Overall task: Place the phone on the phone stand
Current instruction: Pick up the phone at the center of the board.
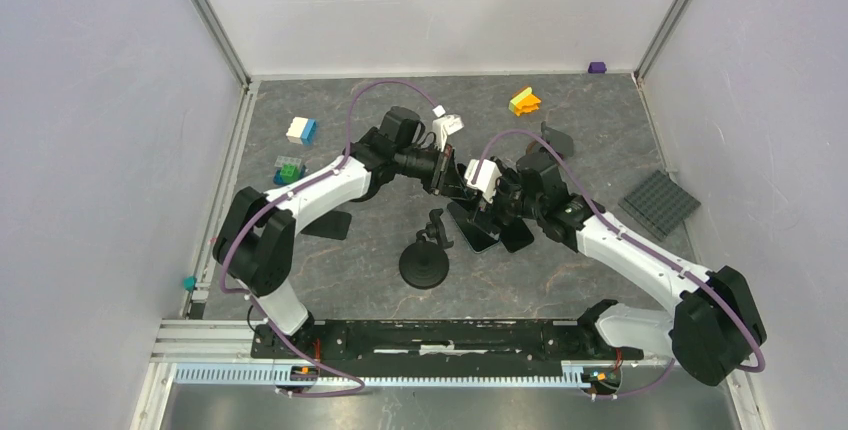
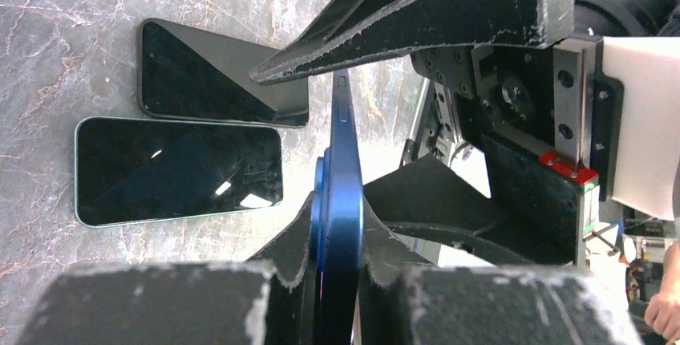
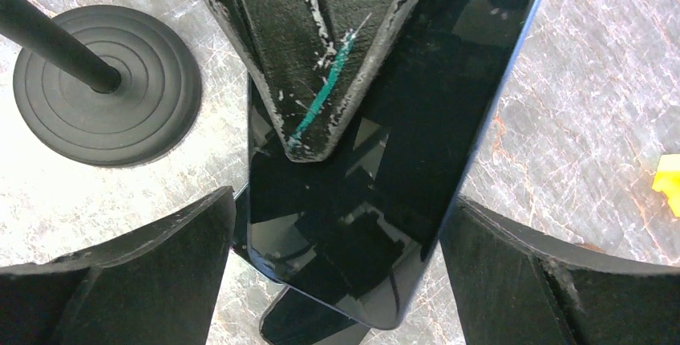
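My left gripper (image 2: 337, 221) is shut on the blue phone (image 2: 343, 168), pinching its faces so that it stands on edge above the table. In the right wrist view the phone's dark screen (image 3: 401, 144) faces the camera, with one left finger (image 3: 321, 48) lying across it. My right gripper (image 3: 337, 225) is open, one finger on each side of the phone's width near its lower end. The black phone stand (image 1: 424, 264), a round base with an upright arm and clamp, stands just left of and below both grippers; its base (image 3: 104, 88) lies flat on the table.
Two other dark phones (image 2: 176, 170) (image 2: 212, 72) lie flat under the grippers, and another dark slab (image 1: 328, 225) lies by the left arm. Toy blocks (image 1: 301, 130) (image 1: 288, 170) (image 1: 524, 101) sit towards the back. A grey baseplate (image 1: 659, 203) lies at the right.
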You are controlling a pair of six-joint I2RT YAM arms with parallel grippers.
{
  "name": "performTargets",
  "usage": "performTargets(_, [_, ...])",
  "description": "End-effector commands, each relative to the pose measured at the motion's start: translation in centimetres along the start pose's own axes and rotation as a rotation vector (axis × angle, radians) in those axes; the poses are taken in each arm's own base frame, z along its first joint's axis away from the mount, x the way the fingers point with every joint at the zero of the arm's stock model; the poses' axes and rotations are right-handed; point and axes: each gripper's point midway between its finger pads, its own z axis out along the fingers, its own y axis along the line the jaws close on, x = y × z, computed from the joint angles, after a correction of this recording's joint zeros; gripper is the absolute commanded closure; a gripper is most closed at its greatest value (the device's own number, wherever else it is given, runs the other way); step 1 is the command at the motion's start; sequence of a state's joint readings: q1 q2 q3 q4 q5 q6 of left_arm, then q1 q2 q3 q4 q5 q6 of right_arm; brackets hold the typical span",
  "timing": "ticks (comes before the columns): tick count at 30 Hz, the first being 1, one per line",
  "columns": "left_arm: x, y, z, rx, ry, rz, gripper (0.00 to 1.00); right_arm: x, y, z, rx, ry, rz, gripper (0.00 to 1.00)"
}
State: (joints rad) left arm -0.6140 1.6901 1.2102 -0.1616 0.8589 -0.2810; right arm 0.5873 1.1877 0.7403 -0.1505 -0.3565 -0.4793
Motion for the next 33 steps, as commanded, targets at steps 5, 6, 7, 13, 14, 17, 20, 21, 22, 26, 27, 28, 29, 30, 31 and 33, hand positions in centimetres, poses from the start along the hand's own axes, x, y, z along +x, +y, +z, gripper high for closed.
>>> performTargets(5, [-4.2, -2.8, -0.3, 0.039, -0.181, -0.002, 0.98, -2.2, -1.8, 0.2, 0.066, -0.045, 0.03, 0.02])
performTargets(6, [-4.2, -3.0, -0.2, 0.044, -0.181, -0.004, 0.98, -2.1, -2.0, 0.2, 0.08, -0.04, 0.038, 0.02])
performTargets(7, [-4.2, -3.1, -0.1, 0.047, -0.179, -0.009, 0.98, -2.0, -2.2, 0.3, 0.088, -0.037, 0.042, 0.02])
performTargets(13, [-4.0, -3.0, 0.4, 0.046, -0.193, -0.042, 0.98, -2.1, -3.4, 0.4, 0.168, -0.031, 0.046, 0.03])
performTargets(14, [-3.9, -2.9, 0.4, 0.044, -0.193, -0.051, 0.98, -2.2, -3.6, 0.3, 0.181, -0.029, 0.044, 0.05])
performTargets(17, [-3.8, -2.8, 0.5, 0.037, -0.194, -0.066, 0.98, -2.2, -3.9, 0.2, 0.207, -0.025, 0.032, 0.09])
performTargets(20, [-3.9, -2.7, 0.5, 0.032, -0.197, -0.074, 0.98, -2.2, -3.9, 0.1, 0.22, -0.015, 0.018, 0.1])
performTargets(21, [-3.9, -2.7, 0.5, 0.033, -0.198, -0.073, 0.98, -2.1, -3.9, 0.1, 0.224, -0.011, 0.014, 0.11])
performTargets(22, [-3.9, -2.7, 0.5, 0.033, -0.197, -0.076, 0.98, -2.1, -3.9, 0.0, 0.231, -0.008, 0.011, 0.12])
performTargets(26, [-4.0, -2.7, 0.5, 0.031, -0.2, -0.085, 0.98, -2.2, -3.8, -0.1, 0.24, -0.007, -0.001, 0.14])
performTargets(27, [-4.0, -2.7, 0.5, 0.031, -0.198, -0.087, 0.98, -2.2, -3.7, 0.0, 0.236, -0.007, -0.005, 0.16])
performTargets(28, [-4.0, -2.8, 0.5, 0.035, -0.197, -0.086, 0.98, -2.2, -3.6, 0.0, 0.233, -0.006, -0.007, 0.17])
performTargets(29, [-4.0, -2.8, 0.5, 0.038, -0.196, -0.089, 0.98, -2.3, -3.6, 0.1, 0.231, -0.008, -0.008, 0.2])
performTargets(30, [-4.0, -2.9, 0.5, 0.042, -0.194, -0.09, 0.98, -2.3, -3.5, 0.1, 0.227, -0.008, -0.01, 0.24])
performTargets(31, [-3.9, -2.9, 0.5, 0.045, -0.192, -0.092, 0.98, -2.3, -3.5, 0.2, 0.226, -0.007, -0.01, 0.28])
performTargets(33, [-3.9, -2.9, 0.6, 0.045, -0.19, -0.091, 0.98, -2.2, -3.4, 0.2, 0.221, 0.0, -0.016, 0.4])
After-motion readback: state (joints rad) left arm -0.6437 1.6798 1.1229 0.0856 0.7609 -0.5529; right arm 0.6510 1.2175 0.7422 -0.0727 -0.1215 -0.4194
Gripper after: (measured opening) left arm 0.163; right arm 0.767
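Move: The held phone's middle is about 2 cm to the right of the left hand point and 1 cm below it. From the open right hand it lies some 3 cm ahead, 4 cm to the left and 2 cm higher. From the right hand, the light-rimmed phone on the table is about 3 cm ahead and 14 cm down, the dark phone 9 cm to the right and 1 cm ahead, and the round stand base 13 cm to the left and 7 cm back. The phone, still pinched across its faces by the left hand, is carried about 2 cm right and 1 cm forward while that hand turns some 10 degrees counter-clockwise. The wide-open right hand goes about 2 cm forward, turning roughly as far clockwise, to bring the phone's free end between its fingers, then closes partway onto the two long sides. ##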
